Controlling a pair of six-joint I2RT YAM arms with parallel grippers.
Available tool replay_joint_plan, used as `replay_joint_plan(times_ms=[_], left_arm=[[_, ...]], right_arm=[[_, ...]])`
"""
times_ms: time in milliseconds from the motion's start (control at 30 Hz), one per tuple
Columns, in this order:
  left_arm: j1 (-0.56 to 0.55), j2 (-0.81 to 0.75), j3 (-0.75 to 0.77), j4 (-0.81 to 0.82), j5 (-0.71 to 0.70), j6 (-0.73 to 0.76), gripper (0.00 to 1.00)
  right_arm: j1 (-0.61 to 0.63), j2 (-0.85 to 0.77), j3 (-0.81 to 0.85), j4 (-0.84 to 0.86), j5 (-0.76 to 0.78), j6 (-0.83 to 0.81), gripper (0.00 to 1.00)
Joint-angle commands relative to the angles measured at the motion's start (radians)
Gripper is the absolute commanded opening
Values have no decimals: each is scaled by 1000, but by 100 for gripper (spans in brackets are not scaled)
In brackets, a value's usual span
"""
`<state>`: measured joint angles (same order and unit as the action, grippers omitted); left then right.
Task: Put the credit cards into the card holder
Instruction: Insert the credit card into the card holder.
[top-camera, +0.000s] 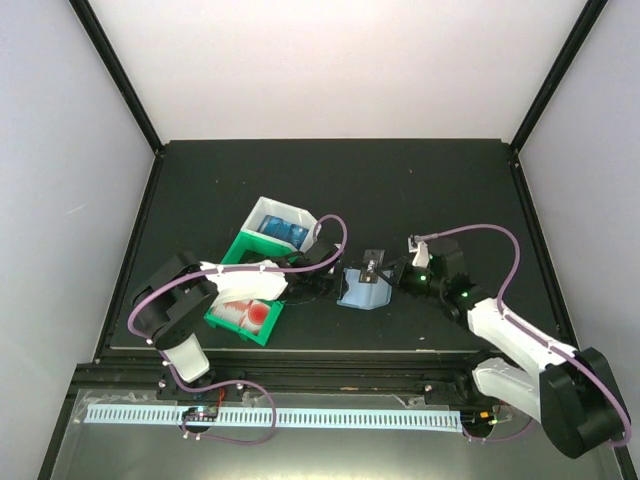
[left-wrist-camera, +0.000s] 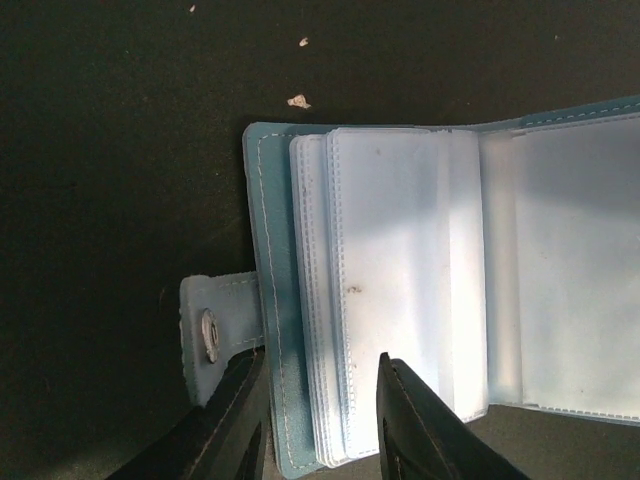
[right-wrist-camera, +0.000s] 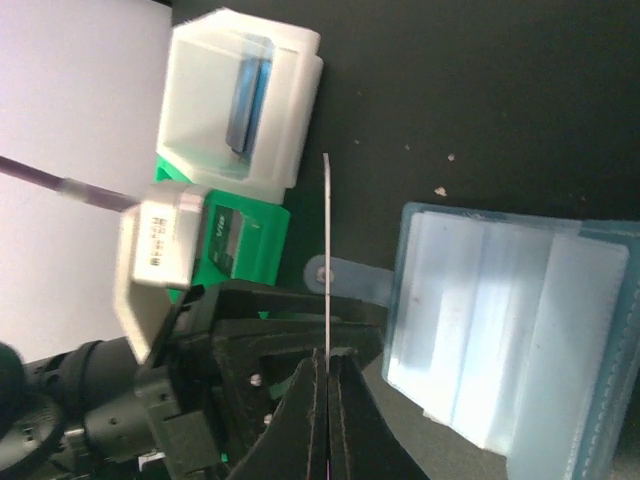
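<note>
The teal card holder (top-camera: 362, 290) lies open on the black table, its clear sleeves (left-wrist-camera: 390, 260) facing up and its snap tab (left-wrist-camera: 212, 335) sticking out to the left. My left gripper (left-wrist-camera: 322, 355) stands open astride the holder's left edge. One finger (left-wrist-camera: 235, 425) is by the tab and the other (left-wrist-camera: 420, 430) is over the sleeves. My right gripper (right-wrist-camera: 328, 365) is shut on a credit card (right-wrist-camera: 326, 250), seen edge-on as a thin line, held face-up. In the top view the right gripper (top-camera: 388, 272) holds this card (top-camera: 375, 263) over the holder's far edge.
A white bin (top-camera: 262, 212) with blue cards (top-camera: 283, 229) stands behind a green bin (top-camera: 232, 255) holding red-and-white cards (top-camera: 250, 313). Both are left of the holder, and my left arm crosses over the green one. In the right wrist view the white bin (right-wrist-camera: 290, 110) and green bin (right-wrist-camera: 262, 235) lie beyond the card.
</note>
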<state>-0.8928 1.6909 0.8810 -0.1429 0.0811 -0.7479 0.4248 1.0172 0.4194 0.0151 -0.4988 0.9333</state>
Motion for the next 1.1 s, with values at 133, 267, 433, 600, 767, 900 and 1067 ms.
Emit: replay_joint_plan(times_ms=[133,267,433,600,767,900,1067], left_arm=[[-11,25,-8,8,4,-16,32],[-12,34,-10,7,9,-23,32],[-12,39,-13,12,10,-24,32],[-12,48,-12,14,14,-23,32],[-12,57,-10,14,14,-18,32],[-12,62,-12,14,14,-19,32],[-12,61,-13,0,-2,-16,31]], right_arm=[[33,160,-60,220,-33,140,1],[37,213,-83,249,-8,193,1],[37,212,-84,173,82,165,1],[37,225,-105,169,113,110,1],[37,281,-135,250,77,84,1],[37,334,-146,292,62,70,1],[37,369,-156,288,62,42,1]])
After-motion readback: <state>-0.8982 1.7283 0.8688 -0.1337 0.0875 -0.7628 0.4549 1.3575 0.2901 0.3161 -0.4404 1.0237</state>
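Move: The right hand holds the black VIP card edge-on, high over the open card holder; the holder's clear pages lie about 6 cm to its left, level with it and some 11 cm below, and the white bin about 22 cm left, 14 cm farther out and 9 cm below. From the left hand, half open at the holder's outer side, those pages are roughly 3 cm right, 1 cm ahead and 3 cm below; the snap strap is 2 cm left, 1 cm ahead and 3 cm below. The right hand keeps its pinch on the VIP card and sinks about 10 cm towards the open holder, drifting a centimetre left and then back right on the way while its fingers tip some 10 degrees farther down, to bring the card's leading edge to the spine-side edge of the clear pages. Meanwhile the left hand lowers about 1.5 cm at the outer side, its fingers staying part open, and comes down on the pages and strap there. ##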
